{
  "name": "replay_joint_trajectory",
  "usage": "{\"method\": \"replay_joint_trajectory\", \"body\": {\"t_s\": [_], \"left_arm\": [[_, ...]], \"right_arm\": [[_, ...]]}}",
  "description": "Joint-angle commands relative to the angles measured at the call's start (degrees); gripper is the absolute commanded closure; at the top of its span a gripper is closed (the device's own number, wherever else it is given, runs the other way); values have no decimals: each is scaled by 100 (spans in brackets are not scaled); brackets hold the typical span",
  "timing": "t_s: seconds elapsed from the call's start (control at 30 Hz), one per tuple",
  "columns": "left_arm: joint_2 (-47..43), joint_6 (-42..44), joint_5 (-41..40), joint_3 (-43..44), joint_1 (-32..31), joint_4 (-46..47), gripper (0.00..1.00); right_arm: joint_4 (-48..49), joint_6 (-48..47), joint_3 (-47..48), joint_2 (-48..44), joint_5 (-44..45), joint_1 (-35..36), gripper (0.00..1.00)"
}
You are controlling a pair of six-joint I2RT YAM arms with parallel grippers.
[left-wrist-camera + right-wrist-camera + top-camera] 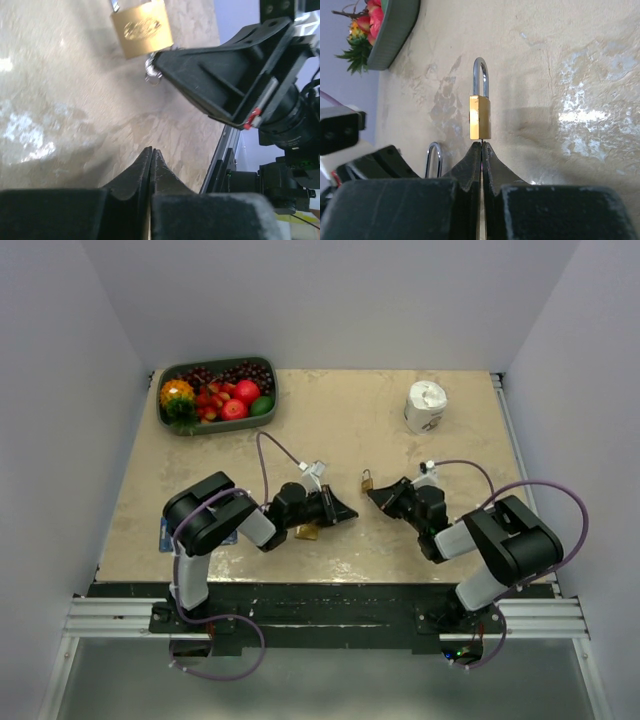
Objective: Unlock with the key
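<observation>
A brass padlock (480,117) is held up off the table by its key with its steel shackle pointing away from my right gripper (481,145). That gripper is shut on the key (152,71), a small silvery piece at the padlock's (141,27) bottom face. In the top view the padlock (367,481) sits just beyond the right gripper (371,495). My left gripper (151,150) is shut with nothing between its fingers. It hovers a short way from the padlock and faces the right gripper (200,85). A second brass padlock (307,532) lies under the left arm; its shackle (434,160) shows in the right wrist view.
A dark tray of fruit (172,418) stands at the back left. A white crumpled object (426,406) is at the back right. A blue card (165,535) lies by the left arm's base. The table's near edge (320,585) runs some way behind both grippers.
</observation>
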Motion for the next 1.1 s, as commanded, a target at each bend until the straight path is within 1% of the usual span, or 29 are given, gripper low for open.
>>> {"method": "replay_joint_trajectory", "body": {"t_s": [0.0,0.03,0.07,0.13,0.17,0.23,0.27,0.33,0.37,0.47,0.67,0.93,1.07], "left_arm": [[-531,501,-21,235,157,82,79],[-567,536,-20,313,192,65,72],[-602,606,-12,357,201,-5,56],[-620,676,6,541,201,-102,40],[-620,703,-3,595,210,-163,29],[-576,721,-38,778,210,-277,21],[-541,747,-64,858,201,-522,16],[-444,764,-126,1112,210,-883,11],[-401,747,-143,1166,201,-1137,7],[-286,660,-196,1263,201,-1271,1],[-172,449,-346,1377,210,-1350,1],[65,106,-407,1500,210,-955,1],[153,-105,-442,1483,210,-727,4]], "right_arm": [[-112,-641,57,-391,152,11,100],[-103,-781,57,-418,117,11,100],[-94,-835,48,-453,99,20,100],[-85,-1028,57,-515,11,37,100],[-85,-1064,57,-541,2,46,100],[-42,-1151,39,-611,-42,81,100],[-32,-1161,30,-638,-51,99,100],[-32,-1213,4,-699,-59,134,100],[-32,-1231,-5,-760,-59,160,100],[-41,-1275,-49,-884,-86,187,100],[-41,-1284,-163,-1042,-165,213,100],[-6,-1284,-251,-1183,-253,231,100],[-24,-1293,-286,-1227,-244,239,100]]}}
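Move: The small padlock hangs on the key in the right fingers, its body some 4 cm ahead of that hand, about 1 cm left and 1 cm lower. From the empty, shut left hand, it is about 8 cm ahead and 4 cm right, nearly level in height; the key is roughly 5 cm ahead, 4 cm right and 1 cm up. The large padlock lies on the table about 10 cm left of the left hand, level with it fore and aft, roughly 5 cm below. Forward and up in an arc goes the left hand, its fingers spreading from shut to fully open, then down about 3 cm so that they straddle the small padlock's body, some 5 cm farther forward and slightly right. The right hand keeps its pinch on the key, raising it about 2 cm and drawing back as much, its fingers tilting up some 10 degrees. ##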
